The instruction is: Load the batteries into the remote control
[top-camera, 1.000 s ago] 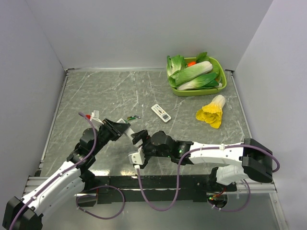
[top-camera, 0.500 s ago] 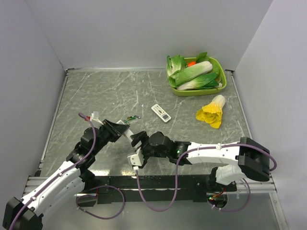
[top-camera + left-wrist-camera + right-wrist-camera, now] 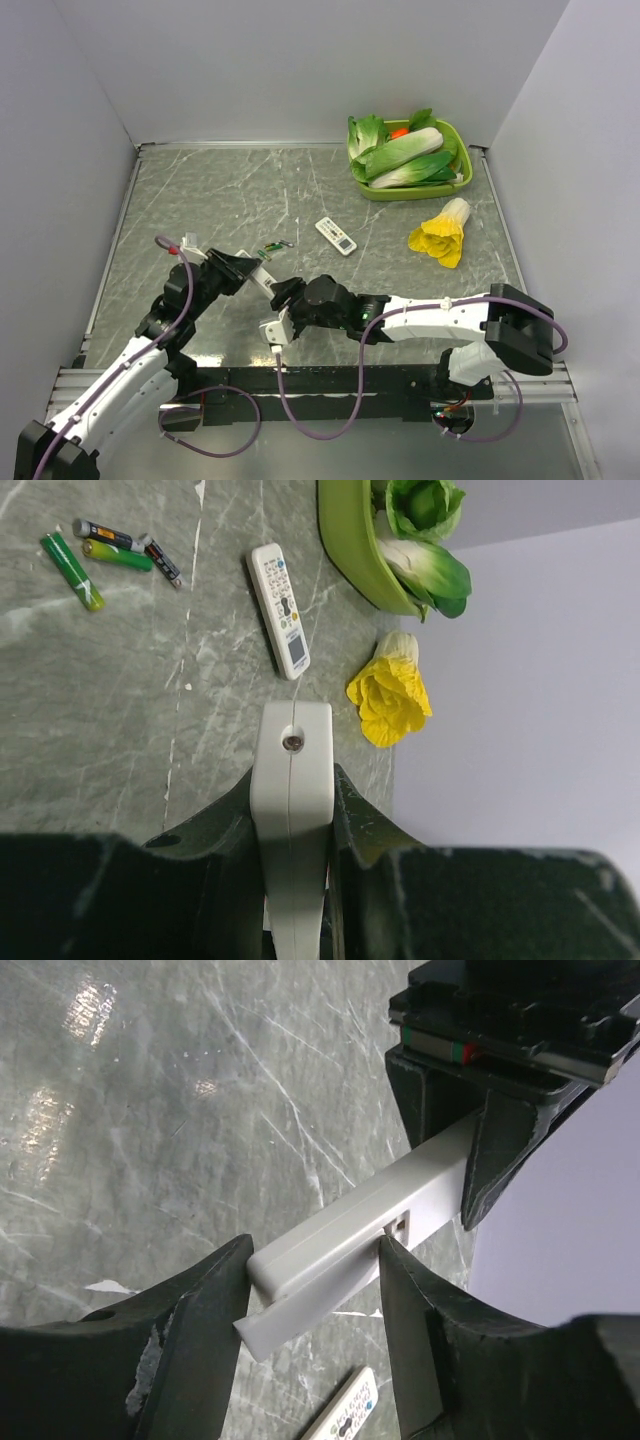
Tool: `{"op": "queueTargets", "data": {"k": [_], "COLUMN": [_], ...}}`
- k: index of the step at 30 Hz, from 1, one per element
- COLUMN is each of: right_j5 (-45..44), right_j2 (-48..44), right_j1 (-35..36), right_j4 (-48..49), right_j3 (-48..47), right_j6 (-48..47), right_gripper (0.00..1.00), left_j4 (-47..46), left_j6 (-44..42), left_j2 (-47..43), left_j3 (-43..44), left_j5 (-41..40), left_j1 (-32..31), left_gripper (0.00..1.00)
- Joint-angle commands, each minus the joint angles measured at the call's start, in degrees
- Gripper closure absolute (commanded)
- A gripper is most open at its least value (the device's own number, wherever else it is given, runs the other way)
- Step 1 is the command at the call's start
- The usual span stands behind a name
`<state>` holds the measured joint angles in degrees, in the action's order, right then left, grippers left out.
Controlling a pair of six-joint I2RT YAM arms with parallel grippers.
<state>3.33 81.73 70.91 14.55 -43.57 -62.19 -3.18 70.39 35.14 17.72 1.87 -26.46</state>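
Observation:
My left gripper (image 3: 292, 780) is shut on the remote control (image 3: 292, 810), a slim white bar held above the table at the near left (image 3: 262, 275). My right gripper (image 3: 315, 1250) has its fingers part open on both sides of the free end of the remote control (image 3: 360, 1225). A thin white panel (image 3: 275, 1325) juts out under that end. In the top view the right gripper (image 3: 285, 290) meets the left gripper (image 3: 235, 268) head-on. Two green batteries (image 3: 72, 558) (image 3: 118, 555) lie on the table beyond, seen small from above as batteries (image 3: 275, 246).
Two dark batteries (image 3: 160, 560) lie beside the green ones. A wider white remote with coloured buttons (image 3: 336, 235) lies mid-table. A green bowl (image 3: 400, 193) of leafy vegetables sits at the back right, with a yellow-leafed cabbage (image 3: 440, 235) in front of it.
The right gripper has slid left onto the remote's free end and its jaws have narrowed around it. The left arm, still holding the remote, shifted slightly left.

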Motion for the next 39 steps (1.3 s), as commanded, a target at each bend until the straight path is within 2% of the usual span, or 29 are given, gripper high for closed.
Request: {"op": "queueTargets", "data": {"k": [1,5,10,25,31,39], "right_j5": [2.0,2.6,2.0,2.7,3.5,2.1], "right_j2": [3.3,2.7,1.9,-3.2,-6.2,-16.3], "right_j1": [0.6,0.6,0.6,0.6,0.7,2.1], "right_j4": [-8.1,-7.7,-6.5,-4.3,-5.2,-3.8], "right_j3": [0.2,-0.1,-1.2,-4.4,-4.5,1.0], "right_j6": [2.0,2.8,3.7,6.6,7.7,8.1], "right_gripper": [0.45,0.43,0.31,0.12,0.09,0.08], "left_j4": [-9.7,-11.1,-13.8,-17.6,-18.0,-17.3], "left_j6": [4.0,4.4,5.0,6.7,6.7,8.0], "left_j2": [-2.4,-1.8,-1.8,-2.3,-2.0,-3.4], "left_j3": [4.3,3.6,1.0,-5.1,-6.2,-7.3], "left_j5": [7.4,8.2,8.8,5.3,4.1,2.9], "left_j1": [2.4,3.2,3.1,3.2,3.2,3.3], "left_gripper": [0.99,0.99,0.99,0.99,0.99,0.99]}}
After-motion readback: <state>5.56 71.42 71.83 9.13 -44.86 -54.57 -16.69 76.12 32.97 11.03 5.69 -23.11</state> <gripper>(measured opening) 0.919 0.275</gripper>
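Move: The right fingers already lie on either side of the free end of the held remote control. Its middle is about 4 cm ahead and 4 cm left of the right hand, roughly level with it. From that hand, the batteries lie some 12 cm ahead and 2 cm left, the spare remote about 14 cm ahead and 13 cm right, both roughly 15 cm lower. The left hand grips the held remote, whose middle is about 3 cm back and 1 cm right of it. The right fingers let go of the free end of the remote, spreading from about half open to nearly fully open while the hand stays almost in place. The right hand then backs off, quickening upward by some 5 cm and about 2 cm back, clear of the remote. The left hand keeps its grip, rises about 1.5 cm and rolls roughly 10 degrees, its left side dropping. ##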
